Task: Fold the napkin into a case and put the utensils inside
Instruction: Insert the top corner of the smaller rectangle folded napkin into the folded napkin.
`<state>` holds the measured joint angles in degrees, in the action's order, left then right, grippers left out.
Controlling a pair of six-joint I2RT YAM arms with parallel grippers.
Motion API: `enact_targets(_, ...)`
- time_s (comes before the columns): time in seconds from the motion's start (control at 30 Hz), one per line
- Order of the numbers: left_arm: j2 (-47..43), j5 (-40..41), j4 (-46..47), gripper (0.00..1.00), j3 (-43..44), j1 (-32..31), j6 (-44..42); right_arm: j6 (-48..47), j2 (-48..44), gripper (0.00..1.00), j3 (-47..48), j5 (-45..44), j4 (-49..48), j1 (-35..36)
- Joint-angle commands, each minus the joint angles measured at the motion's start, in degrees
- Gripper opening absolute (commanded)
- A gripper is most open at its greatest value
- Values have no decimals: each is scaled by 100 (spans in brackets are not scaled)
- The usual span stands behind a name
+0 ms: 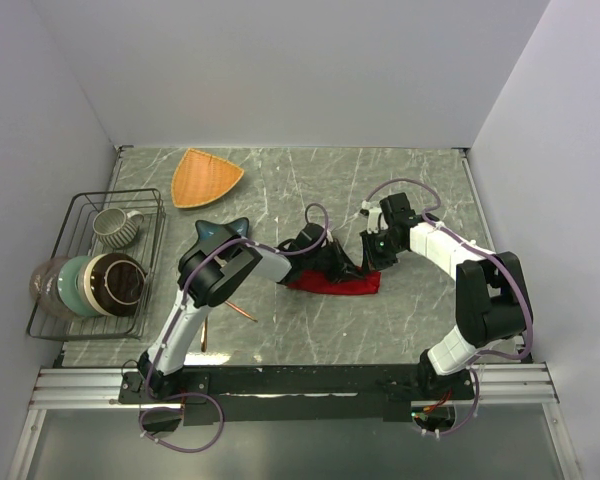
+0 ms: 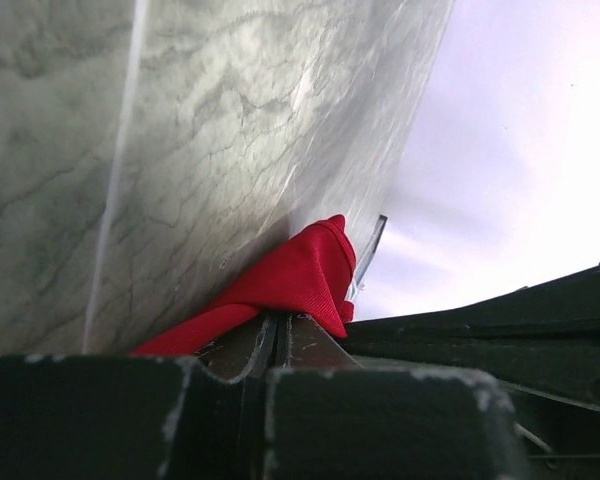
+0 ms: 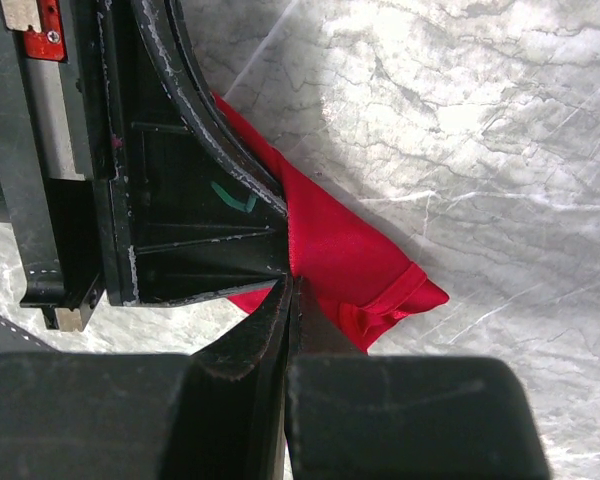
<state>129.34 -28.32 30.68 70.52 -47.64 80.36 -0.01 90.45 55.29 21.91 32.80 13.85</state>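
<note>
The red napkin (image 1: pixel 335 285) lies bunched on the marble table near its middle, partly lifted between both grippers. My left gripper (image 1: pixel 332 265) is shut on one corner of it; in the left wrist view the cloth (image 2: pixel 290 275) spills out from the closed fingertips (image 2: pixel 277 322). My right gripper (image 1: pixel 368 262) is shut on the cloth's edge right beside it, and in the right wrist view the napkin (image 3: pixel 350 250) runs out from the pinched tips (image 3: pixel 292 287). Thin copper utensils (image 1: pixel 243 312) lie on the table under the left arm, partly hidden by it.
An orange triangular plate (image 1: pixel 205 177) sits at the back left. A blue star-shaped dish (image 1: pixel 223 231) shows partly behind the left arm. A wire rack (image 1: pixel 156 215) at the left edge holds a mug (image 1: pixel 115 225) and bowls (image 1: pixel 110 283).
</note>
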Motion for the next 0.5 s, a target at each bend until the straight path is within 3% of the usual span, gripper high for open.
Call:
enact_targets(0.0, 136, -77, 474, 1, 129, 53, 305, 177, -11, 0, 105, -38, 51, -31)
enact_targets(0.23, -540, -227, 229, 5, -433, 290, -2, 265, 402, 0, 254, -345, 192, -66)
enact_targets(0.47, -1392, -271, -87, 28, -671, 448, -537, 265, 587, 0, 351, -372, 271, -66)
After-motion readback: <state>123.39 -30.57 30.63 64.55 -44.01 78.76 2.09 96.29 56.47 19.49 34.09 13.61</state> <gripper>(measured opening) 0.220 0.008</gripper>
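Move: The left hand, fingers shut on the napkin's inserted corner, is at the folded napkin's right end; the part of that end pinched by the right fingers lies about 3 cm to its right, level with it. For the right hand, that end is right at its fingertips. The napkin's middle lies some 6 cm left of the left hand, 2 cm nearer and 2 cm lower; the blue star dish sits about 33 cm to the left and 5 cm farther out. Letting go of the tucked-in corner, the left fingers part slightly and the hand pulls back left, away from the right gripper, by about 3.5 cm, rising 1 to 2 cm at the end. The right hand keeps its pinch on the napkin's right end and carries it down some 2.5 cm towards the table, tipping slightly. ##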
